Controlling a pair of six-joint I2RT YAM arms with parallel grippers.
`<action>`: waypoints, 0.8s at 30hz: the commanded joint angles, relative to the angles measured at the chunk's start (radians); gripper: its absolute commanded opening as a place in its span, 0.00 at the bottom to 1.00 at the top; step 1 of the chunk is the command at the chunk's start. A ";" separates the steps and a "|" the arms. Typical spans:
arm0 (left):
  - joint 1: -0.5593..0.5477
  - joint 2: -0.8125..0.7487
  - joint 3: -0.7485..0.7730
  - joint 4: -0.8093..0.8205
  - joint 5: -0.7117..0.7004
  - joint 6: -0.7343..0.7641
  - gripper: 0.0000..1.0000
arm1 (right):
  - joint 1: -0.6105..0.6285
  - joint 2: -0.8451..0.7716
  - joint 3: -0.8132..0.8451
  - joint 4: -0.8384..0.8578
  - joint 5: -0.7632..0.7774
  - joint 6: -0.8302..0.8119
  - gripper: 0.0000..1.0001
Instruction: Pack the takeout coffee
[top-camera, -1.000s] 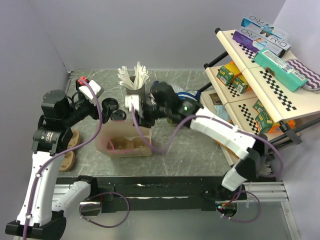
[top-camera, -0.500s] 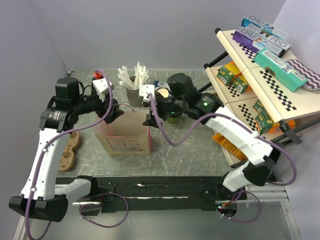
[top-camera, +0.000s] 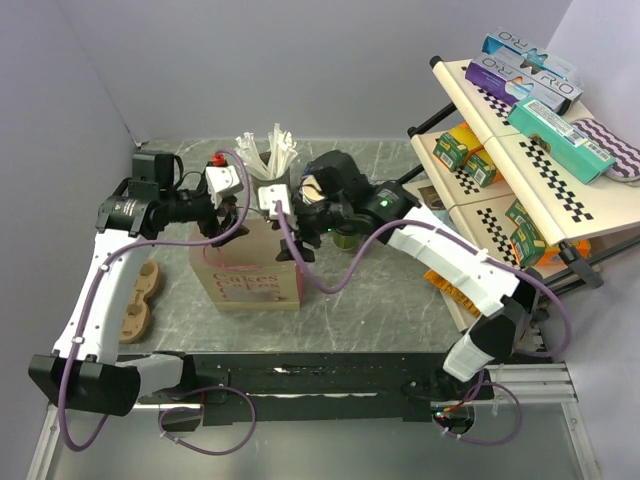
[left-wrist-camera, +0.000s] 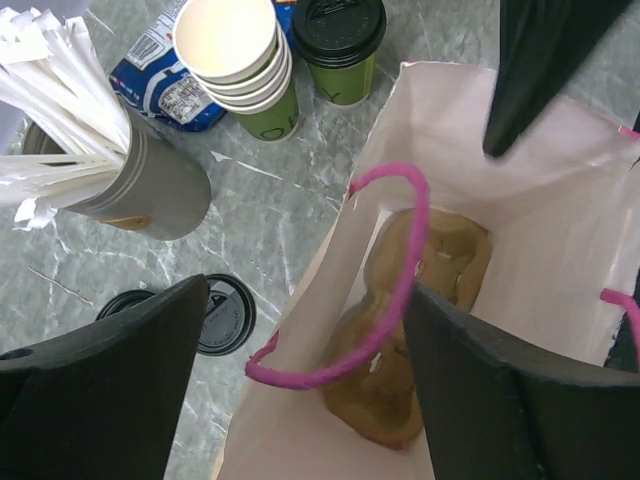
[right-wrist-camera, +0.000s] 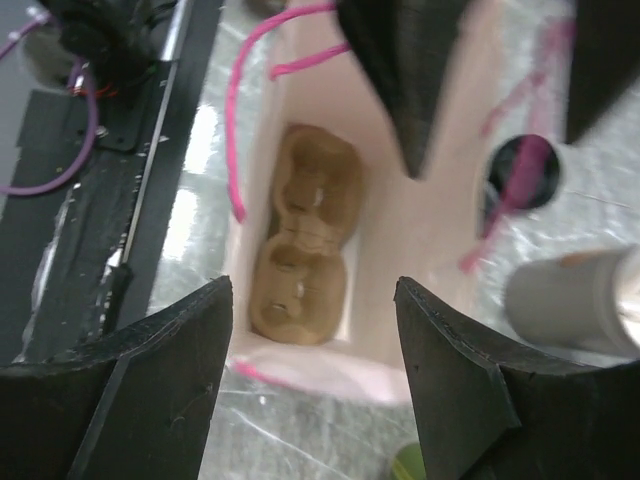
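The takeout coffee (left-wrist-camera: 339, 45), a green cup with a black lid, stands on the table behind the paper bag (top-camera: 250, 285); in the top view my right arm mostly hides it. My left gripper (left-wrist-camera: 310, 390) is open at the bag's left rim, with the bag wall and a pink handle (left-wrist-camera: 400, 260) between its fingers. My right gripper (right-wrist-camera: 315, 390) hangs open over the bag's other end, holding nothing. A brown pulp cup carrier (right-wrist-camera: 300, 240) lies at the bottom of the bag.
A stack of lidless cream cups (left-wrist-camera: 235, 50) stands beside the coffee. A grey holder of white straws (left-wrist-camera: 140, 170) and loose black lids (left-wrist-camera: 215, 315) sit behind the bag. A shelf rack of boxes (top-camera: 520, 150) fills the right side. Spare brown carriers (top-camera: 135, 300) lie at far left.
The bag now stands upright with its mouth up. My left gripper swung right onto its left rim. My right gripper opened and came back over the right rim.
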 joint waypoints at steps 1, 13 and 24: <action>0.004 0.025 0.005 0.004 0.035 0.070 0.79 | 0.045 0.032 0.071 -0.023 -0.037 -0.029 0.73; 0.004 0.107 0.030 -0.159 0.114 0.178 0.35 | 0.112 0.109 0.070 -0.089 -0.008 0.007 0.50; 0.003 0.177 0.295 -0.280 0.128 -0.010 0.01 | 0.077 0.082 0.177 -0.181 0.009 0.019 0.00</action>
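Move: The paper bag's far handle loops just below the open left fingers, about 4 cm down and 1 cm back and right. The near handle lies some 4 cm back, 3 cm left and 4 cm below the right hand. From the left hand, the drink carrier inside the bag is about 2 cm back, 6 right and 20 down; the straw holder 15 ahead, 8 right, 15 below. A lidded cup stands 8 cm ahead, 12 right and 17 below the right hand. Both hands dip some 4 cm, the right also back-left, pinching the bag's handles; the left then rises. ##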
